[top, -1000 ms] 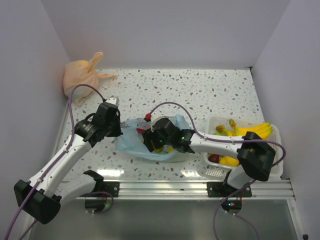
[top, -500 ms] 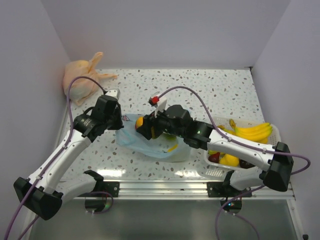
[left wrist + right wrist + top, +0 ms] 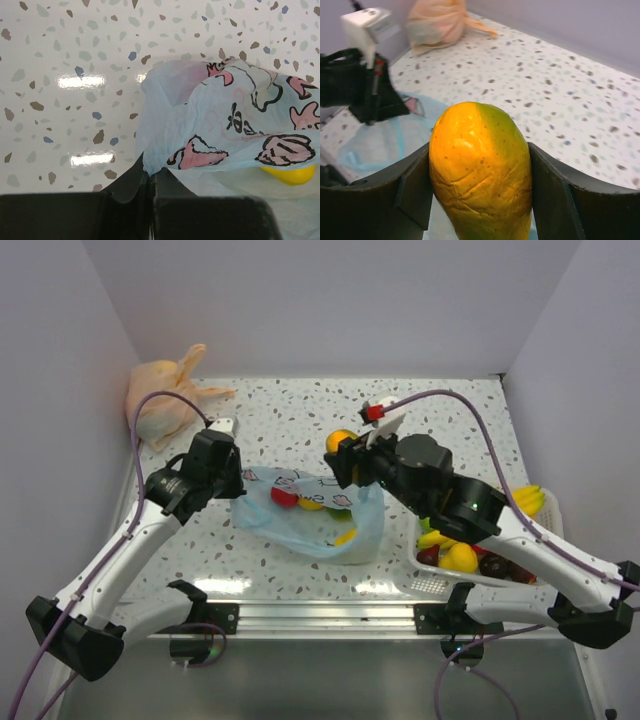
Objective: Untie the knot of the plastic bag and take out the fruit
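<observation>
The light blue plastic bag (image 3: 312, 528) lies open mid-table, its cartoon print (image 3: 235, 120) facing up. My left gripper (image 3: 238, 484) is shut on the bag's left edge (image 3: 149, 167). The knot is out of view. My right gripper (image 3: 341, 448) hangs above the bag's back right corner, shut on a yellow-orange and green fruit (image 3: 480, 170) that fills the gap between its fingers (image 3: 415, 187). A red fruit (image 3: 284, 497) and yellow pieces (image 3: 345, 536) remain in the bag; a yellow one shows under the plastic (image 3: 291, 175).
A white basket (image 3: 428, 585) at the right holds bananas (image 3: 526, 502) and other fruit. A tied peach-orange bag (image 3: 160, 398) sits in the back left corner. Walls close in on three sides.
My right gripper has lifted the yellow-orange fruit out of the blue bag and carried it up and to the back right. The left gripper has kept its hold on the bag's edge.
</observation>
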Controlling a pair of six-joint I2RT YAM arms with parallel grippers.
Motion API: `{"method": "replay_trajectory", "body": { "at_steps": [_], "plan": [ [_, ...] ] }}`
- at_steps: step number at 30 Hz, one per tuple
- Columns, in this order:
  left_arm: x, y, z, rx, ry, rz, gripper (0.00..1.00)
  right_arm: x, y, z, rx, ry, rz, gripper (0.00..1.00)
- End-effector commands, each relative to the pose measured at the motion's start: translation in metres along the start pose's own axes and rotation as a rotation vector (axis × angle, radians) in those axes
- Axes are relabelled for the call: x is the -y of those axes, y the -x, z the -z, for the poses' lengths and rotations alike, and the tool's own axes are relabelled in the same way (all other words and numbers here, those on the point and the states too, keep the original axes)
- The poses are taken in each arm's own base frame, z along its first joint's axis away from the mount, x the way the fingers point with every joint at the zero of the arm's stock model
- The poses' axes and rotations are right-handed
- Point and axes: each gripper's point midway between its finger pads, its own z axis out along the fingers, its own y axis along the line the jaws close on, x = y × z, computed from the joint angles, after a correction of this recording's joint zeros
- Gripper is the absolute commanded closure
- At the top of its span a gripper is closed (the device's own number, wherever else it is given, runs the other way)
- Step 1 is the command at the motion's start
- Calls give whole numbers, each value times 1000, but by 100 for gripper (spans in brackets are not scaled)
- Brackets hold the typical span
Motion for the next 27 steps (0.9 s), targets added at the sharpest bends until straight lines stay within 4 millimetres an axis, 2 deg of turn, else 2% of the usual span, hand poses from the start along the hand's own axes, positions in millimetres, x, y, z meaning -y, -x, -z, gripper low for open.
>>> {"method": "replay_trajectory", "body": {
  "at_steps": [1, 2, 4, 5, 7, 10, 13, 14, 15, 16, 17, 18, 19, 20, 22, 23, 24, 27],
  "plan": [
    [-2, 2, 3, 30, 0, -13, 100, 76, 3, 42, -22, -334, 47, 94],
    [-2, 1, 3, 32, 0, -11, 100, 97, -2, 54, -24, -404, 31, 95],
    [-3, 0, 3, 30, 0, -11, 100, 125, -18, 68, -47, -505, -22, 95],
    [-3, 0, 3, 30, 0, -13, 100, 150, -32, 81, -52, -600, -43, 94],
    [-4, -1, 2, 29, 2, -13, 100, 166, -54, 91, -75, -678, -82, 93],
    [-4, -1, 2, 28, 0, -16, 100, 191, -104, 102, -152, -793, -120, 93],
    [-1, 1, 5, 39, -17, -18, 100, 204, -131, 106, -186, -852, -153, 92],
    [0, 2, 6, 44, -23, -18, 100, 216, -150, 111, -225, -903, -158, 92],
    [1, 2, 7, 45, -30, -19, 100, 222, -158, 111, -239, -926, -168, 92],
    [1, 1, 7, 44, -32, -20, 100, 223, -169, 108, -267, -916, -185, 91],
    [1, 1, 8, 45, -36, -21, 100, 233, -185, 112, -297, -949, -203, 89],
    [1, -1, 8, 43, -42, -23, 100, 235, -189, 110, -297, -946, -219, 86],
    [1, -3, 7, 39, -44, -24, 100, 237, -196, 108, -314, -941, -230, 80],
    [2, -2, 8, 46, -50, -22, 100, 239, -203, 107, -331, -941, -247, 59],
    [1, -6, 7, 38, -53, -22, 100, 242, -203, 106, -330, -953, -255, 30],
    [2, -7, 7, 36, -56, -19, 100, 242, -200, 106, -325, -954, -254, 7],
    [3, -8, 7, 35, -62, -19, 100, 242, -198, 105, -334, -946, -246, 2],
    [5, -10, 6, 36, -79, -13, 100, 235, -179, 96, -328, -874, -227, 1]
  ]
}}
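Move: The mango is already in the right hand, high over the open bag, whose middle lies about 32 cm below, 5 cm left and 3 cm back. The basket's middle is some 36 cm to this hand's right, 6 cm back and 30 cm down; inside, the big banana bunch is 44 cm right, level and 26 cm below, and the lemon 30 cm right, 12 cm back, 27 cm below. From the left hand the basket is roughly 57 cm right, 8 cm back and 13 cm down. The mango is carried by the right hand quickly to the right, away from the bag, first level and then steeply down into the basket's left part, roughly 27 cm across and 22 cm down. On the way the wrist swings about 50 degrees clockwise and tips the fingers downward; at the bottom they open wide and let go of the mango. The left hand keeps its pinch on the bag's edge. ##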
